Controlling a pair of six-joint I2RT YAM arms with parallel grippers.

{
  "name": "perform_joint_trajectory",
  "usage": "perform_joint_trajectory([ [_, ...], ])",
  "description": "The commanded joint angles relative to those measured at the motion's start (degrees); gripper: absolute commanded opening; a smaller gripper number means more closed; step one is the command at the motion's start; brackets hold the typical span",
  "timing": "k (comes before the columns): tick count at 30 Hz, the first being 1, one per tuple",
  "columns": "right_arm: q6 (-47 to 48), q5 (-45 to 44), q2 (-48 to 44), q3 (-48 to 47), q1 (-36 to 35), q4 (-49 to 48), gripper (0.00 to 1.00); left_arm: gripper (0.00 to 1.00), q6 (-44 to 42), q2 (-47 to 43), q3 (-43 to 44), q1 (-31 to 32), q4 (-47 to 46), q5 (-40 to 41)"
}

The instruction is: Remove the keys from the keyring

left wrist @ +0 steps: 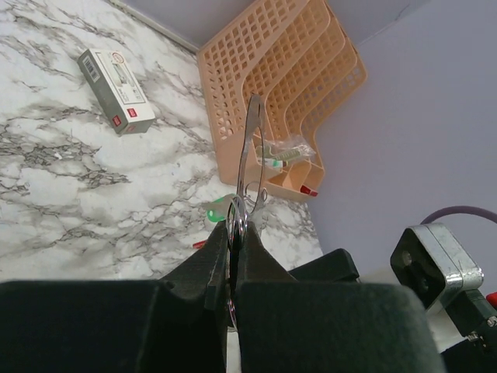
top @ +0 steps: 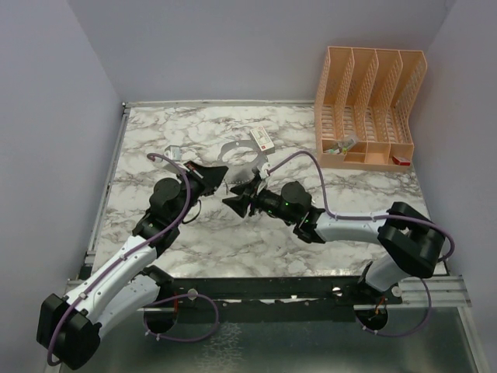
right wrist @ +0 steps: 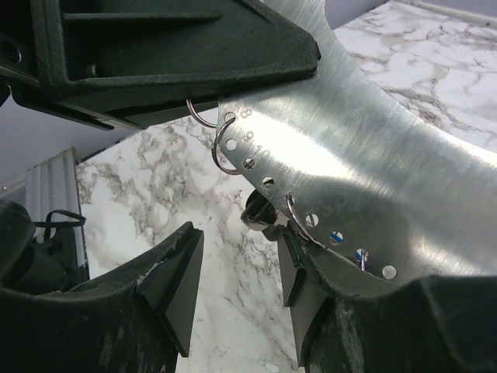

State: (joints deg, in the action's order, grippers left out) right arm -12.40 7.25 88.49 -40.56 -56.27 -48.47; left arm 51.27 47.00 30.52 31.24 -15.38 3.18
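The keyring [top: 235, 149] is a thin grey metal band held up off the marble table. In the left wrist view it stands edge-on [left wrist: 252, 148], and my left gripper [left wrist: 235, 233] is shut on its lower end. A green key head [left wrist: 216, 210] hangs beside the band. In the right wrist view the band [right wrist: 349, 148] is a wide shiny plate with numbered holes and small wire rings. A black key head [right wrist: 261, 210] hangs under its edge. My right gripper [right wrist: 237, 287] is open, and its right finger [right wrist: 299, 272] is just below that key. The other keys are hidden.
A white box with a red mark [top: 262, 140] lies behind the band. An orange file organiser [top: 371, 109] stands at the back right with small items in its front trays. A small pale object [top: 175, 151] lies at the back left. Grey walls enclose the table.
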Motion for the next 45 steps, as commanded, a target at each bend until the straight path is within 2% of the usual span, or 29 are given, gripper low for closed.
perform_joint_trajectory([
  [1, 1.95, -2.50, 1.99, -0.64, -0.54, -5.90, 0.51, 0.00, 1.94, -1.50, 0.11, 0.13, -3.87, 1.84],
  [9, 2.58, -5.29, 5.21, -2.43, -0.94, -7.73, 0.49, 0.00, 4.65, -0.60, 0.33, 0.13, -4.20, 2.01],
  [16, 3.09, -11.75, 7.40, -1.85, -1.64, -12.40, 0.48, 0.00, 6.76, -0.88, -0.20, 0.31, -4.74, 2.74],
  [21, 3.61, -12.43, 8.85, -2.71, -1.82, -13.28, 0.48, 0.00, 7.09, -0.85, -0.29, 0.40, -5.00, 2.57],
  [22, 3.61, -12.31, 8.81, -2.58, -1.82, -13.51, 0.47, 0.00, 7.09, -1.02, -0.37, 0.40, -5.01, 2.72],
  [33, 3.71, -9.00, 6.99, -0.42, -1.86, -13.26, 0.06, 0.00, 6.61, -1.23, -0.79, 0.48, -4.94, 4.25],
  [35, 3.70, -8.53, 6.11, 0.27, -1.91, -12.68, 0.01, 0.00, 5.21, -1.72, -1.01, 0.48, -4.74, 5.24],
  [41, 3.98, -2.12, 1.83, 1.80, -1.86, -6.05, 0.01, 0.00, 0.10, -2.78, -0.99, 0.43, -1.20, 10.04],
  [45, 3.76, 2.20, -0.63, 1.24, -1.91, 1.98, 0.01, 0.00, -1.85, -2.58, -1.77, 0.48, 0.24, 11.16],
])
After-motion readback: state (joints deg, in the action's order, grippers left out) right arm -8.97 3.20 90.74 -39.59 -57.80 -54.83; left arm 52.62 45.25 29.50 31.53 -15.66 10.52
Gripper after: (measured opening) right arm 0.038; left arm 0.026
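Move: The key I want hangs on its rings just under my left fingertips. From my right hand it is about 3 cm ahead, 1 cm left and 2 cm below; from my left hand it is roughly 6 cm below and 1 cm right. Seen from my right hand, the middle of the keyring plate is some 10 cm ahead, 3 cm right and 4 cm above, and the next ring on its edge is about 5 cm ahead, level sideways, 2 cm above. I ease my open right hand forward about 3 cm and slightly left to the hanging key, turning it some 10 degrees clockwise, then shut the fingers and pinch the key near its ring. With it held, I draw back about 2.5 cm. My left hand keeps its grip on the end of the plate, rolls its left side down a little, then shifts 1.5 cm left as the right hand draws back. ##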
